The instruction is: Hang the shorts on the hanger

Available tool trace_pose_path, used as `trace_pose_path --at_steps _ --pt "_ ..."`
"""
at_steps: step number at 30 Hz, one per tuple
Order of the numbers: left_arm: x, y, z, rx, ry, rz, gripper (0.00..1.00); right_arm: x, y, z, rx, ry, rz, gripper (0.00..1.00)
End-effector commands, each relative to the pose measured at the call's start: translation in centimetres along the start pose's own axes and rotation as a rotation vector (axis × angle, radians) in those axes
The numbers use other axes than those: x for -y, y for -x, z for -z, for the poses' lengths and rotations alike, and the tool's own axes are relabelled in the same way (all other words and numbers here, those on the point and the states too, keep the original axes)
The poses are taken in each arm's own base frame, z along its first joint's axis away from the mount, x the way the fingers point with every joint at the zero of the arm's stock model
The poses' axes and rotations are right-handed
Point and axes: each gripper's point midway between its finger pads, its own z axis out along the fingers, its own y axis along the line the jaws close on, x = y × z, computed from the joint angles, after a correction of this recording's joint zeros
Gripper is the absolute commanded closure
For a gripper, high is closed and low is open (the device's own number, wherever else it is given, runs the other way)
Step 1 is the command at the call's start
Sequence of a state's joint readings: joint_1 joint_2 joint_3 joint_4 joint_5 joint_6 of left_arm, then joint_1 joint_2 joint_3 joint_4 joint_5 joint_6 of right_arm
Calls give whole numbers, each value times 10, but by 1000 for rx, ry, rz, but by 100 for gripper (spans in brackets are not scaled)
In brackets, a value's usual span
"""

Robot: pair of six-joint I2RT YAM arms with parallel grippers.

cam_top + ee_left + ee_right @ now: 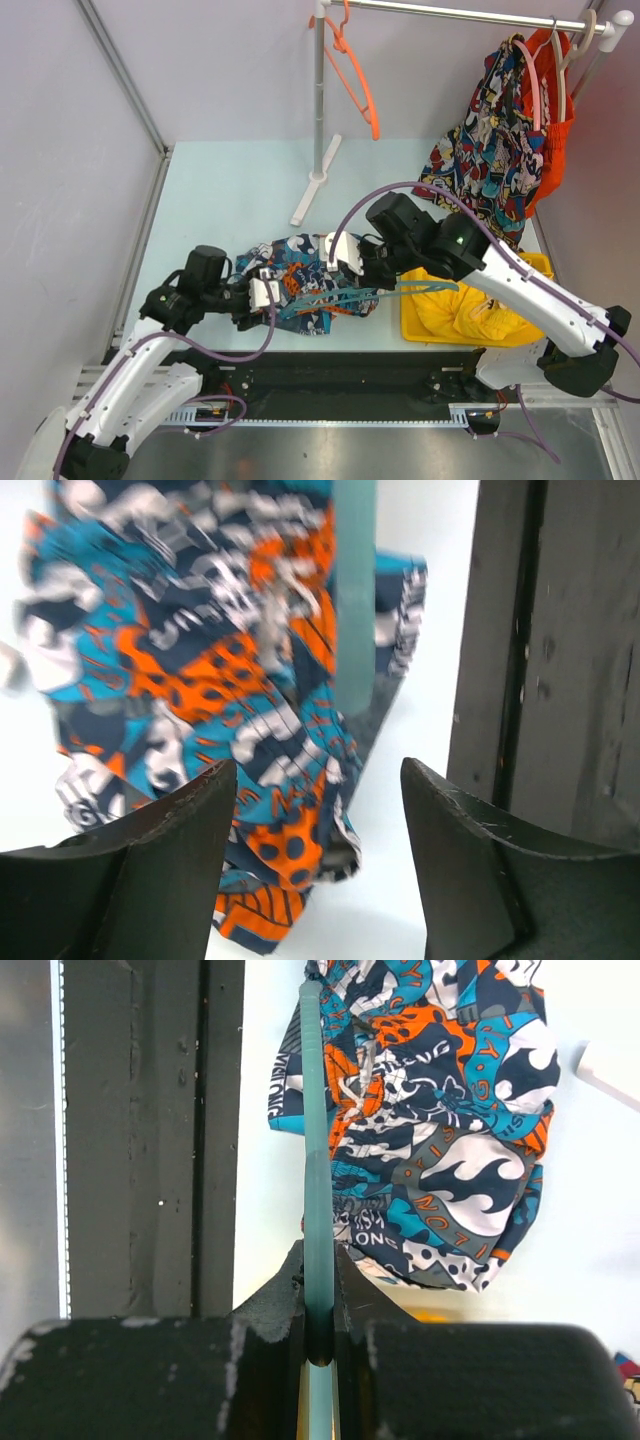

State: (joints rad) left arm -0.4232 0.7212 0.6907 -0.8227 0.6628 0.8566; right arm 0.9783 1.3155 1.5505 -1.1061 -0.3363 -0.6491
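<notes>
The shorts [300, 278], printed in navy, teal, orange and white, lie crumpled on the table between the two arms. The thin teal hanger [345, 297] lies across their near side. Its bar runs right toward the yellow bin. My right gripper [366, 278] is shut on the hanger's bar [315, 1150], which passes straight between the jaws, with the shorts [440, 1130] below it. My left gripper [268, 293] stands open at the shorts' left edge. In the left wrist view the shorts [200, 680] and the hanger's bar [354, 600] lie ahead of its spread fingers [150, 860], which hold nothing.
A yellow bin [540, 268] holding a yellow garment [465, 310] sits under my right arm. At the back stands a clothes rack [318, 120] with an orange hanger [357, 75] and comic-print shorts [490, 150] hanging at the right. The table's near edge borders a black rail [330, 365].
</notes>
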Motion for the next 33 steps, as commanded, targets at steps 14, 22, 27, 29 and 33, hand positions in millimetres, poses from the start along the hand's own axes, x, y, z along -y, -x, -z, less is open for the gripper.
trace_pose_path --at_steps 14,22,27,29,33 --pt "2 -73 -28 -219 -52 -212 41 23 0 -29 -27 -92 130 100" --pt "-7 -71 -24 -221 26 -199 92 33 -12 -32 -77 -138 168 100" --pt "-6 -58 -19 -177 43 -165 100 49 -15 -39 -93 -214 161 100" --pt "-9 -50 -17 -157 59 -149 100 51 -14 -41 -84 -223 159 100" --pt "-15 -36 -12 -124 83 -124 100 55 -9 -38 -62 -259 156 100"
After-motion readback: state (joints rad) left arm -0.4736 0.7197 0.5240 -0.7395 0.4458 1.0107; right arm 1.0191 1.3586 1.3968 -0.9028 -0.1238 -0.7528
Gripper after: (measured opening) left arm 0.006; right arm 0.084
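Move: The shorts lie flat with the left end of the waistband about 3 cm to the left of my open left hand, 1 cm ahead and some 9 cm below. The tip of the teal hanger hangs level, 4 cm to that hand's right and 1 cm back. From my right hand, which already holds the hanger, the middle of the waistband is straight left about 13 cm and 19 cm down, its left end some 22 cm left; the yellow tray's middle lies 26 cm right, 1 cm back, 21 cm down. I drop my open left hand about 8 cm away from the hanger tip, easing 3 cm left and rolling some 15 degrees, shut the fingers on the waistband's left end, then rise a little with it. My right hand keeps its grip on the hanger, moving forward and down about 4 cm each, fingertips swinging forward, to bring the tip over the waist opening. ##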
